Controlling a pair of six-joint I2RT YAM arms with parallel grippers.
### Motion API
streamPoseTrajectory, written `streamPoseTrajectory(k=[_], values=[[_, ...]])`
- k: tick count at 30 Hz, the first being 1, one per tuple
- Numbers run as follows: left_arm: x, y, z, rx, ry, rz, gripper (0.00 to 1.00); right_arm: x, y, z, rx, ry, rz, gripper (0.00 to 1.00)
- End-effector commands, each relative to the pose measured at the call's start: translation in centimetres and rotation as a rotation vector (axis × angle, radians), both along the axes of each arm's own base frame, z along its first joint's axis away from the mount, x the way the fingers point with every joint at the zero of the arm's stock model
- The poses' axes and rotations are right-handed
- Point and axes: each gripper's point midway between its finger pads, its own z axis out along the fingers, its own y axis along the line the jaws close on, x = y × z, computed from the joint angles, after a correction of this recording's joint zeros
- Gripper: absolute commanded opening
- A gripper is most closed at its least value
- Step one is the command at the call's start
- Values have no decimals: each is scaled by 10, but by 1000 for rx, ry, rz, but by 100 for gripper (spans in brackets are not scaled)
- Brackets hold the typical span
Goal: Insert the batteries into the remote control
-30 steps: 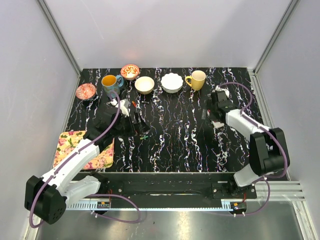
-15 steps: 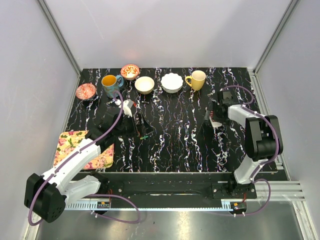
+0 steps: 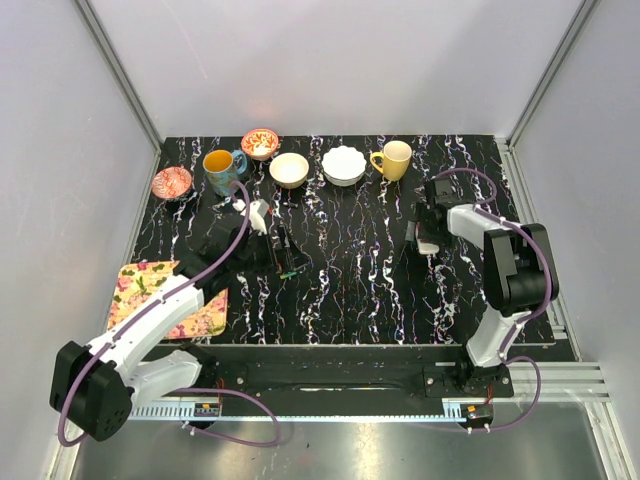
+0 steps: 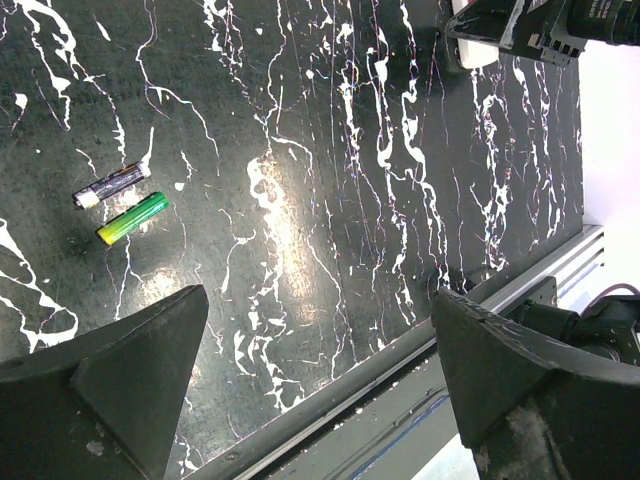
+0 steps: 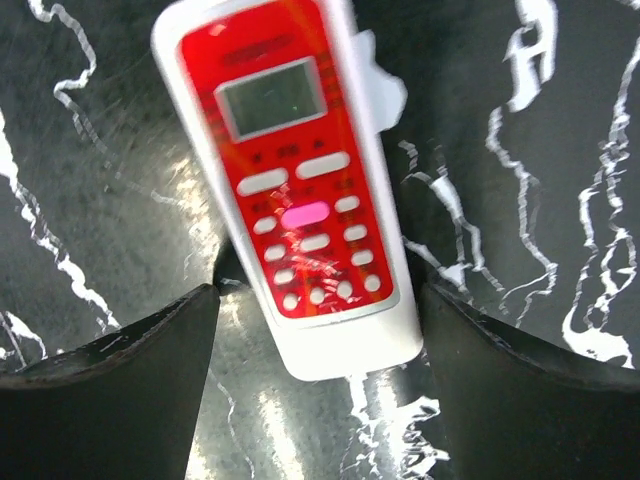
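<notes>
The remote control is a white slab with a red button face and a small screen, lying face up; a white flap shows at its right edge. My right gripper is open, its fingers on either side of the remote's lower end. In the top view the right gripper sits over the remote at mid right. Two batteries lie side by side on the table, one dark and one green. My left gripper is open and empty, hovering above them.
Along the back edge stand a red dish, a blue mug, a patterned bowl, a cream bowl, a white scalloped bowl and a yellow mug. A floral cloth lies at the front left.
My right arm has folded back and its gripper has turned and come down over the remote. My left gripper has shifted slightly towards the middle of the table.
</notes>
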Motion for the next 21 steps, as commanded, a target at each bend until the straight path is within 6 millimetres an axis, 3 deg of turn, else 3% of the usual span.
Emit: streamPoseTrajectory(k=[1,6,13,17,21], values=[[5,-9,8,-41,-31,-16,99,-9,26,15,-8,5,50,87],[1,-12,8,-41,-28,-25,99,-6,24,13,-50,19,45,87],[-1,-10,9,-34,-35,-19,99,-5,19,1,-79,51,8,76],[-2,-10,6,-31,-29,-15,99,-5,20,-4,-70,65,-3,64],[-3,-10,6,-32,-27,-19,99,-7,23,-6,-55,75,-2,39]])
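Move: The right gripper straddles the near end of the remote control, which lies on the table with its middle about 5 cm ahead of the hand point, 1 cm to the left and at fingertip height. The yellow mug stands some 20 cm ahead and 9 cm left, and the two batteries lie roughly 36 cm left and 8 cm back. From the left hand, the remote is about 19 cm ahead, 37 cm right and 14 cm lower. Sweep the right gripper about 2.5 cm to the left along the table, easing back 1 cm, so that its right-hand finger pushes the remote's near end along. Then hold the hand there, fingers pointing steeply down, and close them from nearly wide to about half open until they pinch the remote's near end by its sides. ##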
